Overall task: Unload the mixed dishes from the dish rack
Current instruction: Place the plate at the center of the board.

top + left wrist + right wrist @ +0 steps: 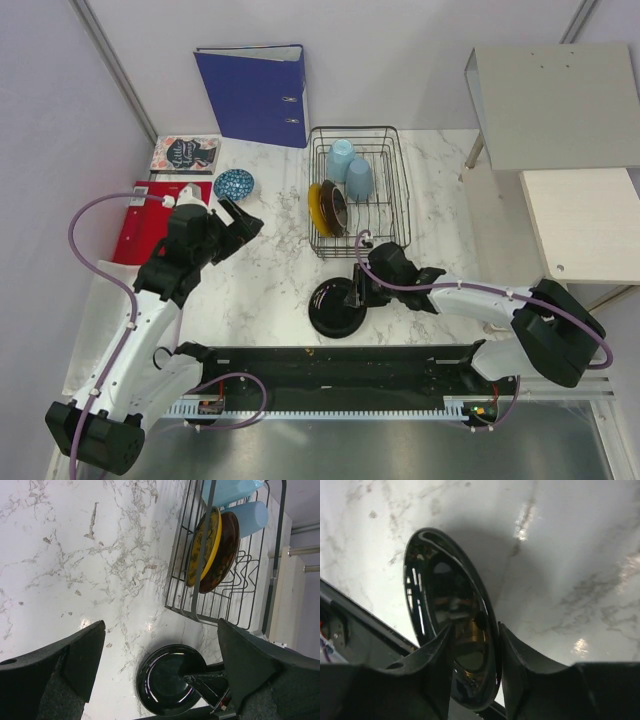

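The dish rack (405, 190) stands at the back centre of the marble table. In it are two pale blue cups (341, 158) (360, 178), a yellow plate (318, 205) and a dark red plate (335, 208), both plates on edge. The left wrist view shows the same yellow plate (202, 550) and red plate (227, 545). A glossy black plate (335, 305) lies flat on the table in front of the rack. My right gripper (357, 290) (475, 630) is open, its fingers straddling that plate's (427, 590) rim. A small blue bowl (234, 184) sits left of the rack. My left gripper (245, 217) (160, 630) hovers wide open and empty.
A blue ring binder (255, 95) leans on the back wall. A red folder (150, 225) and a small dark book (185, 153) lie at the left. Grey and beige shelves (555, 95) jut in at the right. A black rail (340, 365) runs along the near edge.
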Controlling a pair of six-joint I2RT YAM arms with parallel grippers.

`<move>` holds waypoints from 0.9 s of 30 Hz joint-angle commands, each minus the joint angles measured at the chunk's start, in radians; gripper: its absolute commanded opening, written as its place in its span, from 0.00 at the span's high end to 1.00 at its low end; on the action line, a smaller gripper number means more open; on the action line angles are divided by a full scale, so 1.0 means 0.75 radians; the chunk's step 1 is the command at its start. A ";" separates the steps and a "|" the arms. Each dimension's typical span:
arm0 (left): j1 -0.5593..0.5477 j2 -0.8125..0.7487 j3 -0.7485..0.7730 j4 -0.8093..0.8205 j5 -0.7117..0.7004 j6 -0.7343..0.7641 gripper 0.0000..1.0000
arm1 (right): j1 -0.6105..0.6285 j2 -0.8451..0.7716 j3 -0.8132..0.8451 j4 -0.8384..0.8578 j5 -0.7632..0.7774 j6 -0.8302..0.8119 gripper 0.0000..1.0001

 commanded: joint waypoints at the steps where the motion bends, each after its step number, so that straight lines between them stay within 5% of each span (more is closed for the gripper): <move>1: 0.006 0.002 -0.005 0.016 0.004 0.024 0.01 | -0.005 -0.058 0.023 -0.150 0.183 -0.068 0.47; 5: 0.004 0.019 -0.008 0.021 0.016 0.024 0.01 | -0.003 -0.144 0.078 -0.299 0.259 -0.099 0.31; 17: 0.006 0.061 0.023 0.031 0.025 0.088 0.01 | 0.003 -0.482 0.311 -0.679 0.451 -0.156 0.27; 27: -0.109 0.323 0.260 0.104 0.127 0.179 0.01 | 0.005 -0.521 0.502 -0.669 0.508 -0.281 0.26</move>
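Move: The black plate lies at the right fingers, which straddle its rim: its middle is about 3 cm back, 5 cm to the left and 2 cm below. The brown plate in the rack is some 20 cm ahead and 4 cm left of that hand, the yellow plate also 20 cm ahead but 8 cm left, both a little above it. For the left hand, the black plate is roughly 13 cm back, 21 cm right and 19 cm down. The right fingers, already parting at the black plate's rim, spread to about three quarters and come free of it: the hand first draws about 5 cm right, dipping slightly, then climbs fast, ending nearly 18 cm higher and a few centimetres forward, wrist tipping up some 25 degrees. The open left hand, touching nothing, eases late a little forward and right, sinking slightly. ##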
